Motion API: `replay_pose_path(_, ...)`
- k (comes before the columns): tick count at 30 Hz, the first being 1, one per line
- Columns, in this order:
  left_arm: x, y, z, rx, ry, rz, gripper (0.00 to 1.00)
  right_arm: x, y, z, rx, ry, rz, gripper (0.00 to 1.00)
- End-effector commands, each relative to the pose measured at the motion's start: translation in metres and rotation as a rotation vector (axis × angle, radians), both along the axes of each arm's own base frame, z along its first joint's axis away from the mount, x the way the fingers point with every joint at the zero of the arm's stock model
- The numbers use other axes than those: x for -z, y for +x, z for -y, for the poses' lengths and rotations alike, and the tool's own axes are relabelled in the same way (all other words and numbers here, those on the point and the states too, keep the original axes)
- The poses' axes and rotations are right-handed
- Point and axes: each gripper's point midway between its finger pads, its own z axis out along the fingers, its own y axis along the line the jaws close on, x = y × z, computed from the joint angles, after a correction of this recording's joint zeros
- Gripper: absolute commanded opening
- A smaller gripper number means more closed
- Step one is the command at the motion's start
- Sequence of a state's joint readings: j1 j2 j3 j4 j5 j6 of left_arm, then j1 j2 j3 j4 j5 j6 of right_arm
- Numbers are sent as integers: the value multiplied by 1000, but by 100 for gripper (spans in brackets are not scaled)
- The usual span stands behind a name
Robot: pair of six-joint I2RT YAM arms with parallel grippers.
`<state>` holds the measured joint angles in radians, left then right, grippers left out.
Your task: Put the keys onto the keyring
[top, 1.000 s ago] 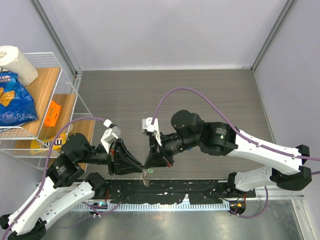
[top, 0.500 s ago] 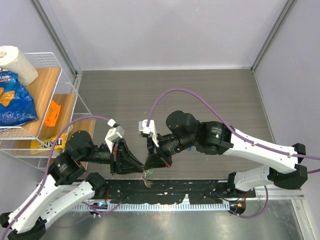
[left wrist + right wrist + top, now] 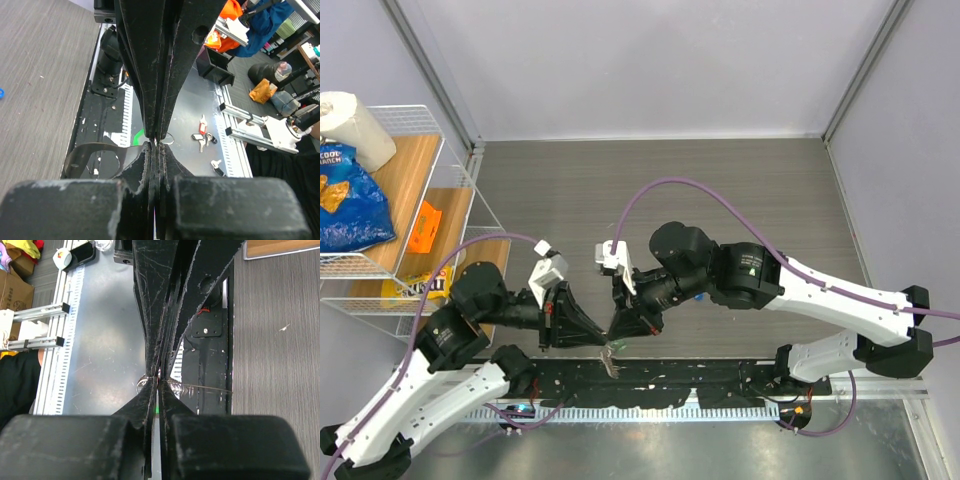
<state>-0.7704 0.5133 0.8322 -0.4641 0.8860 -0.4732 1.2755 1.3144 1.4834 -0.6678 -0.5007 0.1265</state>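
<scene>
My two grippers meet tip to tip over the table's near edge. The left gripper [image 3: 603, 341] [image 3: 156, 143] is shut on the keyring, whose thin silver ring [image 3: 170, 138] [image 3: 142, 384] shows beside the tips. Its grey-beige strap [image 3: 611, 360] [image 3: 95, 156] hangs below in a loop. The right gripper [image 3: 614, 335] [image 3: 159, 380] is shut too, apparently on the green key [image 3: 620, 343] [image 3: 137, 136], of which only a green patch shows. A short chain [image 3: 181, 386] runs off next to its tips. A small blue piece [image 3: 1, 93], perhaps the blue key, lies on the table.
A wire shelf [image 3: 448, 215] at the left holds a chip bag [image 3: 348, 200], a paper roll [image 3: 350, 122] and an orange packet [image 3: 422, 227]. A black rail [image 3: 660, 378] runs along the near edge. Several spare keys [image 3: 202, 140] lie on the metal surface below.
The left gripper's jaws have closed fully at the ring. The right arm has shifted slightly left. The keyring still hangs at the same spot.
</scene>
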Motion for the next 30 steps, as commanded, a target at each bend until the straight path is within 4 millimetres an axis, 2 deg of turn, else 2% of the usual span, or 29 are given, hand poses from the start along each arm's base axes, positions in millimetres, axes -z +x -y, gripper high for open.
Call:
replay_pose_path(1,-17,1,-4,-35,-66,76,0,-44,-11,0,-46,176,35,14)
replay_pose_path(5,-27,-1,-9,-58,-122,124,0,-57,-9,8,-14,231,50,29)
replay_pose_path(9,-37,-4,-12,-68,-175,161,0,-63,-8,14,4,274,67,35)
replay_pose_path(14,-46,-3,-14,-88,-223,190,0,-72,-10,15,5,340,63,36)
replay_pose_path(30,-55,5,-12,-131,-281,201,0,-75,3,2,96,381,48,31)
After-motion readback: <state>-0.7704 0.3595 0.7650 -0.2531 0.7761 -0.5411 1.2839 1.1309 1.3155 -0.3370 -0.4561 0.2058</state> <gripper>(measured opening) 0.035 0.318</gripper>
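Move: The keyring is already pinched where the two hands meet, within about 1 cm of either hand's fingertips. From the right hand, the green tag sits roughly 1 cm back, level left to right and 2 cm below; the grey handle hangs some 5 cm down and 2 cm back, straight under in left-right terms. The blue-tagged keys lie on the table about 16 cm ahead, 17 cm to the right and 30 cm below. The keyring stays pinched in the shut left fingers while the right fingers open about a third and let go of it. The right hand climbs about 5.5 cm, shifting 2 cm right and then partly back left, its fingers tipping upward nearly 20 degrees. The left hand lifts the keyring some 3.5 cm and about 1 cm left, its fingertips tilting up too. ##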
